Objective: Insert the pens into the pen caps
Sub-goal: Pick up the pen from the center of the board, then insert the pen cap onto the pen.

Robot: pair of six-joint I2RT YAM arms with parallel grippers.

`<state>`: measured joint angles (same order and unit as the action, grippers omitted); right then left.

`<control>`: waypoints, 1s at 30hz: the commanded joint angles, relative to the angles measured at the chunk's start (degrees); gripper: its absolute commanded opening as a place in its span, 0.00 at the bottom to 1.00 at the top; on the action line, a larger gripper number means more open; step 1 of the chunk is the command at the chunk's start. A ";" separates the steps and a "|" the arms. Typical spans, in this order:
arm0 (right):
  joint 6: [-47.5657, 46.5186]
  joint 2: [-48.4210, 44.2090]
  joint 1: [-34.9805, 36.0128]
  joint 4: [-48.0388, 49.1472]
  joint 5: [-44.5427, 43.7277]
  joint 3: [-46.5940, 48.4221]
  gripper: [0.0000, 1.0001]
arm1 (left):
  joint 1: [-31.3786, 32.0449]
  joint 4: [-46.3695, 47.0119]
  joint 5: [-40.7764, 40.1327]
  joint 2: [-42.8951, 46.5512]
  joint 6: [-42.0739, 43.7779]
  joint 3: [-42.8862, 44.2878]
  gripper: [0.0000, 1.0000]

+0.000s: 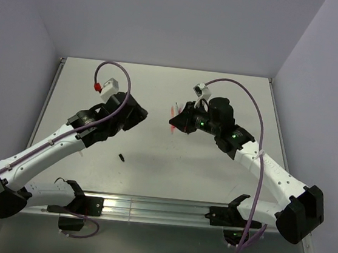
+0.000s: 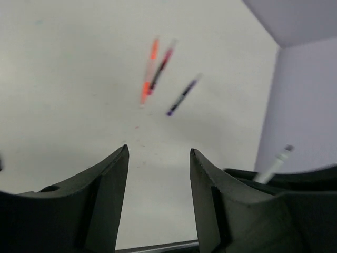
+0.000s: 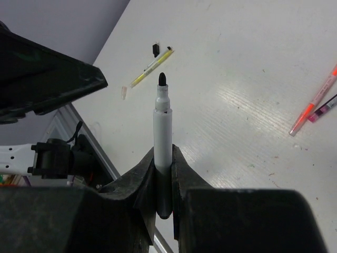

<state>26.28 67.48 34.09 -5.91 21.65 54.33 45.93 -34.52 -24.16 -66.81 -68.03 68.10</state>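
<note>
My right gripper [image 3: 163, 150] is shut on the white-black pen [image 3: 162, 126], which stands out past the fingers with its black tip bare. My left gripper [image 2: 158, 150] is open with nothing between its fingers. In the top view it [image 1: 138, 114] faces the right gripper [image 1: 176, 124] across a small gap above the table. On the table beyond lie an orange pen [image 2: 149, 71], a red pen [image 2: 161, 67] and a dark purple pen [image 2: 182, 95]. A yellow pen [image 3: 151, 66] lies with a black cap [image 3: 156, 49] at its end and a whitish cap [image 3: 124, 93] nearby.
A small black cap [image 1: 121, 156] lies on the table in front of the left arm. The table's metal rail [image 1: 159, 208] runs along the near edge. Grey walls [image 1: 168, 22] close in the back and both sides.
</note>
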 commanded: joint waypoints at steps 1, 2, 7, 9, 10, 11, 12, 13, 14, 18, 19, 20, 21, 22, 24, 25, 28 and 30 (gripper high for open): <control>-0.71 -2.35 -0.34 0.37 0.50 0.17 0.00 | -0.40 -17.75 -6.95 1.24 -10.42 -1.11 0.54; -0.71 -2.53 -0.42 0.46 0.67 0.08 0.00 | -0.32 -19.86 -7.30 1.41 -11.50 -3.38 0.54; -0.71 -2.53 -0.34 0.46 1.64 -0.01 0.00 | -0.32 -24.01 -6.95 -0.07 -19.49 -10.08 0.54; -0.62 -2.27 -0.42 0.46 2.25 -0.10 0.00 | -0.32 -23.67 -6.95 -1.82 -20.47 -12.54 0.55; -0.62 -2.27 -0.34 0.38 2.34 -0.10 0.00 | -0.49 -23.31 -6.69 -2.45 -20.48 -13.16 0.55; -0.53 -2.09 -0.34 0.46 2.34 -0.18 0.00 | -0.49 -23.05 -6.51 -3.15 -20.65 -13.95 0.55; -0.53 -2.09 -0.34 0.55 2.34 -0.18 0.00 | -0.58 -22.44 -6.16 -4.55 -20.56 -14.39 0.56; -0.53 -2.09 -0.34 0.72 2.34 -0.36 0.00 | -0.58 -22.34 -5.99 -5.26 -21.17 -14.66 0.56; -0.44 -2.09 -0.42 0.73 2.52 -0.27 0.00 | -0.67 -22.08 -5.81 -5.87 -21.27 -15.27 0.57; -0.53 -2.36 -0.34 0.73 2.35 -0.36 0.00 | -0.84 -20.32 -4.84 -9.48 -21.36 -16.59 0.56; -0.53 -2.44 -0.42 0.73 2.34 -0.45 0.00 | -1.19 -19.97 -4.93 -10.01 -21.62 -16.68 0.56; -0.53 -2.44 -0.42 0.73 2.43 -0.36 0.00 | -1.46 -19.62 -4.93 -10.53 -21.71 -16.77 0.56; -0.53 -2.44 -0.34 0.73 2.52 -0.45 0.00 | -1.63 -19.01 -4.84 -11.41 -21.27 -16.94 0.56; -0.53 -2.36 -0.34 0.64 2.43 -0.45 0.00 | -2.24 -18.05 -4.49 -11.85 -20.83 -17.03 0.56; -0.53 -2.53 -0.34 0.64 2.43 -0.36 0.00 | -3.21 -16.55 -4.14 -12.56 -19.69 -17.47 0.54; -0.53 -2.62 -0.34 0.64 2.35 -0.45 0.00 | -3.65 -15.76 -3.53 -12.91 -18.99 -17.64 0.54; -0.53 -2.88 -0.42 0.55 1.99 -0.45 0.00 | -5.93 -12.94 -2.03 -14.49 -16.17 -18.09 0.53; -0.62 -2.88 -0.34 0.46 1.91 -0.54 0.00 | -6.73 -12.41 -1.59 -15.55 -15.56 -18.00 0.52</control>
<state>26.28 66.81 34.09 -6.20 23.57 53.91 40.71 -49.80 -26.89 -81.38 -86.02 50.35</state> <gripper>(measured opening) 0.179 0.528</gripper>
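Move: The small black pen cap lies on the table some 4 cm back from the empty left hand, about 9 cm to its left and roughly 26 cm below. The yellow highlighter, also on the table, is about 5 cm ahead and 22 cm left of that hand; the orange pen about 16 cm ahead and 11 cm right. From the right hand, the black cap lies about 21 cm left, 4 cm back and 24 cm below. Heading for the black pen cap, the left hand swoops down about 22 cm while swinging left and back, then eases slightly forward as the descent slows. The wrist tips over some 45 degrees, bringing the fingers from a forward slant to nearly straight down; they stay about half open, short of touching the cap. The right hand keeps its grip on the white marker, almost still. ##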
